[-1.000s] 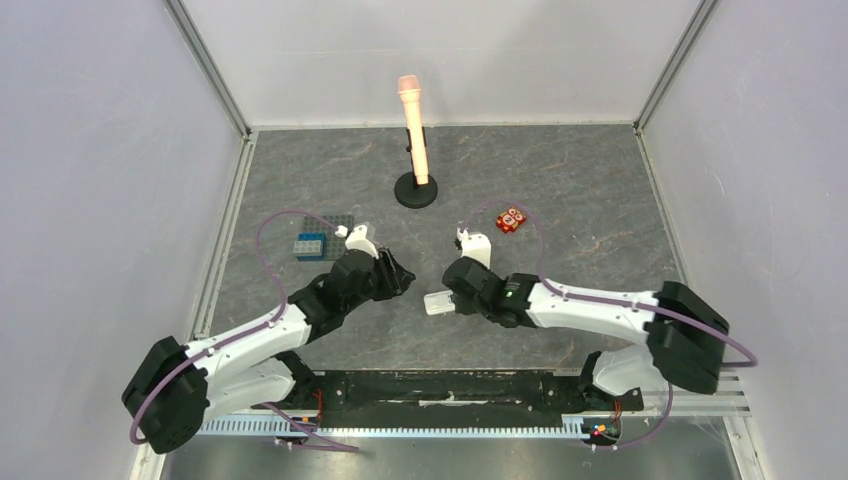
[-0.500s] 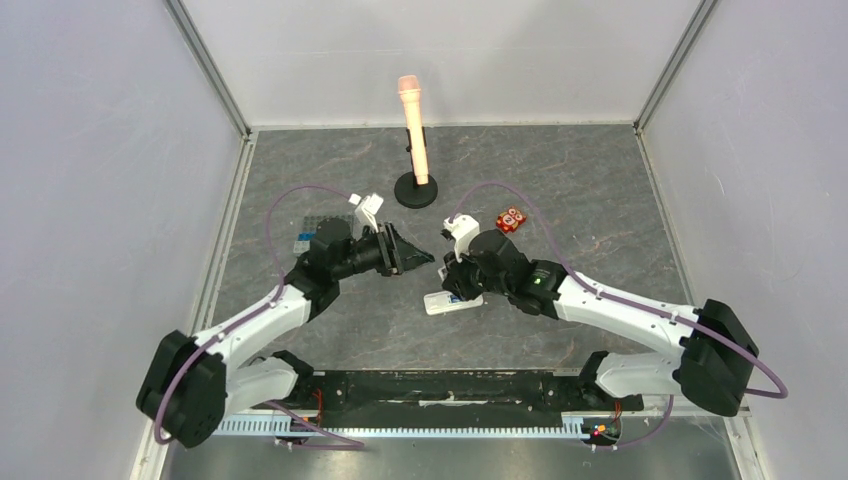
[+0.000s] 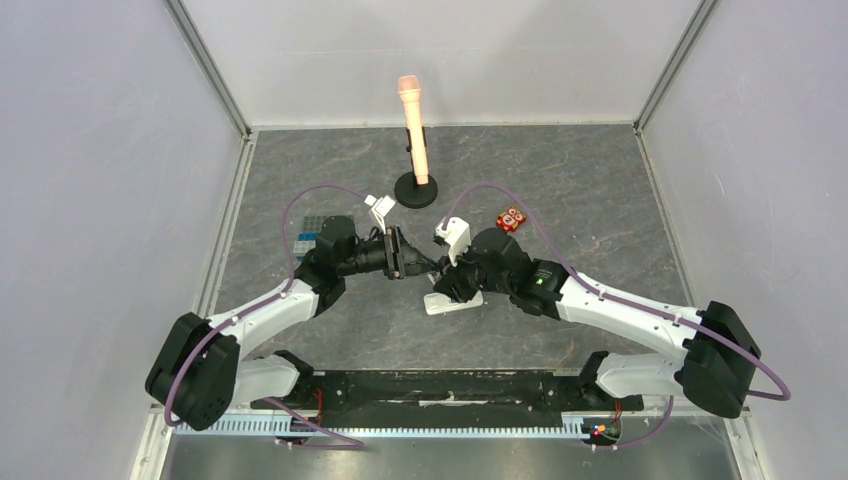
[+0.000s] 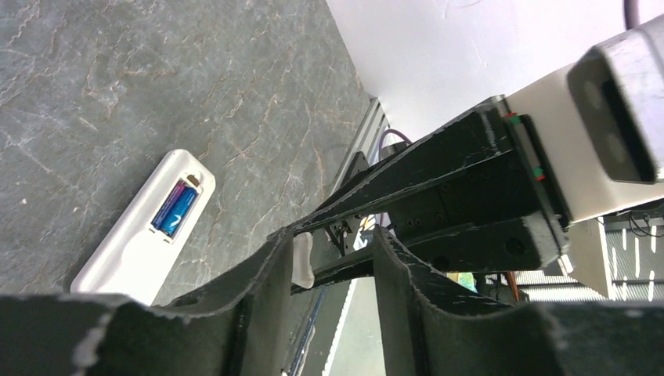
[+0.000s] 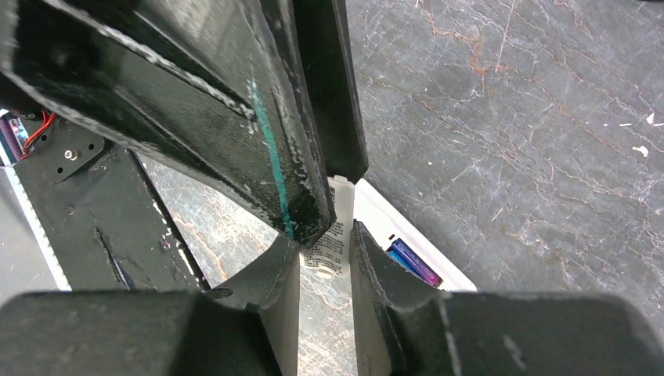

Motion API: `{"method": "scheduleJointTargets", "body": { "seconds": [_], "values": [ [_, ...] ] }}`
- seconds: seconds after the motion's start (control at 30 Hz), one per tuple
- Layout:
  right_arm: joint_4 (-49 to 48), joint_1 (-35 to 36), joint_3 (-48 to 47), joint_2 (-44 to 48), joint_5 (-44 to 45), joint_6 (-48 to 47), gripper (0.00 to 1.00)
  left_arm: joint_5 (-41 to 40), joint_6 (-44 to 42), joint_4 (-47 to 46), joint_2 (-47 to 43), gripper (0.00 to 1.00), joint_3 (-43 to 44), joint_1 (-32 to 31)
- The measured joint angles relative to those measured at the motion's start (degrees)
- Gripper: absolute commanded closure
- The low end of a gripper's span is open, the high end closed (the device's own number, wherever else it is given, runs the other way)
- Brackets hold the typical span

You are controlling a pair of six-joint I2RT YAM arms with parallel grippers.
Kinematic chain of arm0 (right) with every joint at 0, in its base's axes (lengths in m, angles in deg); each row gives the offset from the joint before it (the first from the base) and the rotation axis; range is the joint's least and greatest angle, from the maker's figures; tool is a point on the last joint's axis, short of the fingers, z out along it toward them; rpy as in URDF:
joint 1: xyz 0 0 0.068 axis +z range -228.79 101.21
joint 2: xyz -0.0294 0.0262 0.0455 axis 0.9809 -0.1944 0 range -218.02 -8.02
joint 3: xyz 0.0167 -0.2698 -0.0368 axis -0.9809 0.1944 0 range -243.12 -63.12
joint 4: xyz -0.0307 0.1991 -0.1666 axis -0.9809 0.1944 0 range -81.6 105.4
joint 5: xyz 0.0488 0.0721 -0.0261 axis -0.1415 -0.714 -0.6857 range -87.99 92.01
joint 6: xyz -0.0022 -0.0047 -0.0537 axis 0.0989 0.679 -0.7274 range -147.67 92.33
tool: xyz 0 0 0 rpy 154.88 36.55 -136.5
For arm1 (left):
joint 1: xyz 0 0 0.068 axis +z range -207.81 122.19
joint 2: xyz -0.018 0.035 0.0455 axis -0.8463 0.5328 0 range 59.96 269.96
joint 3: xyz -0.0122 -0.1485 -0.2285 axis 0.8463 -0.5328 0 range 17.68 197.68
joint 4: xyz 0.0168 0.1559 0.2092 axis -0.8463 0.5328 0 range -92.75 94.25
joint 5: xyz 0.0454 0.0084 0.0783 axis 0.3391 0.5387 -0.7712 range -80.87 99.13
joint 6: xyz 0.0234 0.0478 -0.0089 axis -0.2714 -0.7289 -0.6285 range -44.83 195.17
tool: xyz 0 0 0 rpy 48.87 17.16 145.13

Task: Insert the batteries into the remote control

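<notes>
The remote control (image 4: 129, 247) lies back-up on the table with its battery bay uncovered. The blue batteries (image 4: 175, 208) sit side by side inside the bay. In the right wrist view the remote control (image 5: 376, 218) and batteries (image 5: 413, 263) show just beyond my fingers. My right gripper (image 5: 324, 244) is shut on a thin white battery cover (image 5: 338, 223) with printed text, held above the remote. My left gripper (image 4: 333, 247) meets it tip to tip, jaws apart, the battery cover (image 4: 303, 262) against one finger. From above, the left gripper (image 3: 413, 262) and right gripper (image 3: 441, 272) hover beside the remote control (image 3: 452, 304).
A peach microphone-shaped object on a black round stand (image 3: 414, 135) stands at the back centre. A small red block (image 3: 511, 219) lies behind the right arm. A grey studded plate with a blue brick (image 3: 308, 236) sits behind the left arm. Grey walls enclose the table.
Both arms have swung inward and away from the bases until their fingertips meet over the remote. The remote has stayed in place on the table.
</notes>
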Motion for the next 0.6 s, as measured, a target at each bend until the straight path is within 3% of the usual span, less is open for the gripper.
{"method": "scheduleJointTargets", "body": {
  "seconds": [0.27, 0.4, 0.5, 0.6],
  "values": [
    [-0.42, 0.0, 0.0, 0.0, -0.61, -1.11, 0.81, -0.02, -3.1, 6.16, -0.24, 0.74, 0.02, 0.0],
    [-0.42, 0.0, 0.0, -0.02, -0.76, -1.11, 0.78, 0.24, -3.74, 7.23, -0.28, 0.98, 0.07, 0.0],
    [-0.24, 0.0, -0.04, -0.22, -0.72, -0.66, 0.54, 0.2, -4.35, 7.52, -0.33, 0.98, 0.22, 0.0],
    [-0.09, 0.02, -0.35, -0.48, 0.44, 0.96, 0.42, -0.11, -4.72, 8.02, -0.44, 0.98, 0.22, 0.09]
  ]
}}
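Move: The battery cover is held up by the right fingers, its free end between the left fingertips. Its middle is about 2 cm below the left hand, 1 cm back and 1 cm right; from the right hand it is about 1 cm ahead, 1 cm left and 1 cm higher. The remote lies on the table some 16 cm below the left hand, level with it and 3 cm right. Its loaded batteries are 3 cm right of its middle. Lower the left gripper about 2 cm over the free end of the battery cover, easing slightly back, and shut its half-open fingers to pinch that end. Meanwhile keep the right hand in place with its grip on the cover; only once the left has closed, open the right fingers to about half and let go. ##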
